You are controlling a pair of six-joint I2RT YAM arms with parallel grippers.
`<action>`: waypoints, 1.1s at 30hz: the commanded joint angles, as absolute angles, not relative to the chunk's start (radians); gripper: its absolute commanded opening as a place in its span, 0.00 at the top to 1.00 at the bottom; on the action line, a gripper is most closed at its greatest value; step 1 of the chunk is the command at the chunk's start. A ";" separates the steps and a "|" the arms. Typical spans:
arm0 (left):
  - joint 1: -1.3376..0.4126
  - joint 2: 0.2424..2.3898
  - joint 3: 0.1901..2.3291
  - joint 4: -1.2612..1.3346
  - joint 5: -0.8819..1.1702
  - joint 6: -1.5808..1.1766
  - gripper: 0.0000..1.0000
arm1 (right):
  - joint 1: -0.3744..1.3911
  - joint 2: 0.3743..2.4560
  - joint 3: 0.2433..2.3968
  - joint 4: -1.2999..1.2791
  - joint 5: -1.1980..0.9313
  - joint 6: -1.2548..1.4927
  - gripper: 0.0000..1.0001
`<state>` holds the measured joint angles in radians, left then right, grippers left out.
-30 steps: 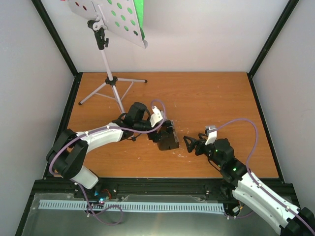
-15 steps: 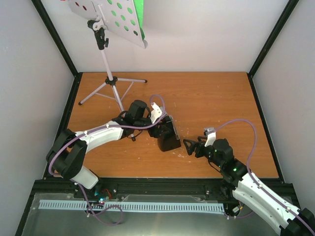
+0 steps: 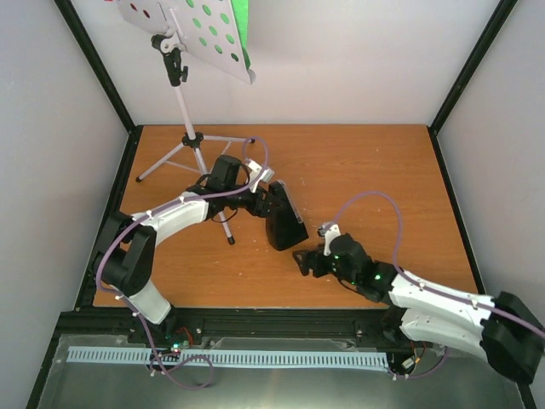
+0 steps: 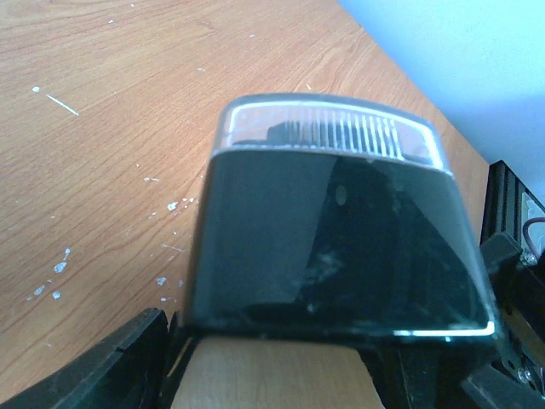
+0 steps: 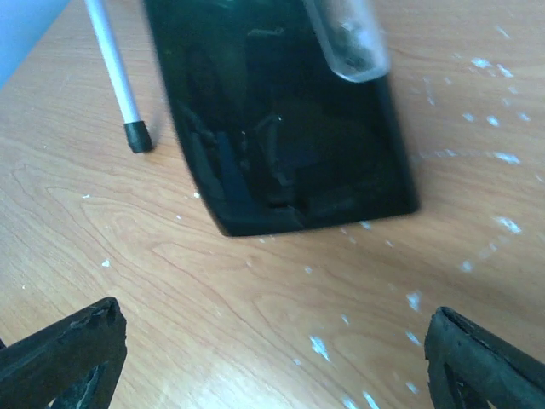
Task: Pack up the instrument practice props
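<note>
The music stand [image 3: 181, 94] stands at the back left, its pale perforated desk [image 3: 189, 32] carrying a green sheet [image 3: 241, 24]; red shows through some holes. The black metronome [image 3: 285, 225] is held up over mid-table, tilted. My left gripper [image 3: 271, 201] is shut on its far end. In the left wrist view the metronome [image 4: 332, 230] fills the space between my left gripper [image 4: 281, 379] jaws, its clear cover [image 4: 328, 128] pointing away. My right gripper [image 3: 304, 260] is open just in front of it. In the right wrist view the metronome [image 5: 281, 128] lies beyond my right gripper [image 5: 272, 366].
One silver tripod leg ends in a black rubber foot [image 5: 136, 136] right beside the metronome, and my left arm [image 3: 183, 211] crosses over that leg [image 3: 223, 223]. Black frame rails [image 3: 128, 170] and white walls bound the wooden table [image 3: 383, 179].
My left gripper narrowed onto the metronome and turned it, tipping it back toward the stand. My right arm reached left, bringing its open gripper close to the metronome's near side.
</note>
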<state>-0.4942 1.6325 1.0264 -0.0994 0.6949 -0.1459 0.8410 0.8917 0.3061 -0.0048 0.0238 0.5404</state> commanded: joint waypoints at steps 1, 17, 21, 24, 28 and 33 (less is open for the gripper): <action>-0.486 1.662 1.073 -0.152 0.710 -0.181 0.59 | 0.956 1.047 0.416 0.044 0.236 0.544 0.05; -0.485 1.684 1.087 -0.195 0.648 -0.197 0.60 | 1.046 1.406 0.582 0.135 0.372 0.528 0.04; -0.485 1.683 1.086 -0.195 0.646 -0.201 0.60 | 1.060 1.490 0.620 0.147 0.434 0.511 0.07; -0.485 1.685 1.085 -0.193 0.646 -0.201 0.60 | 1.069 1.533 0.639 0.141 0.483 0.511 0.11; -0.485 1.687 1.085 -0.193 0.647 -0.204 0.60 | 1.076 1.554 0.645 0.146 0.528 0.517 0.21; -0.485 1.688 1.085 -0.194 0.646 -0.202 0.60 | 1.080 1.562 0.645 0.172 0.541 0.505 0.31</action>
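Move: The black metronome, gripped by the left hand, has its middle about 10 cm ahead of the open right hand, 3 cm to its left and perhaps 3 cm lower; its clear cover sits some 13 cm ahead and 1 cm left. The foot of the music stand's nearest leg is roughly 5 cm ahead and 17 cm left of the right hand, 8 cm lower. From the left hand, the metronome's middle lies about 4 cm back, 4 cm right and 3 cm below. Leftward and forward, roughly 6 and 5 cm, the right hand swings in to the metronome's broad near end, rising slightly at first and then sinking to about 4 cm lower. It rolls some 20 degrees, left side dropping, and late on its fingers start to close about that end. The left hand keeps its grip, easing about 1 cm forward. ##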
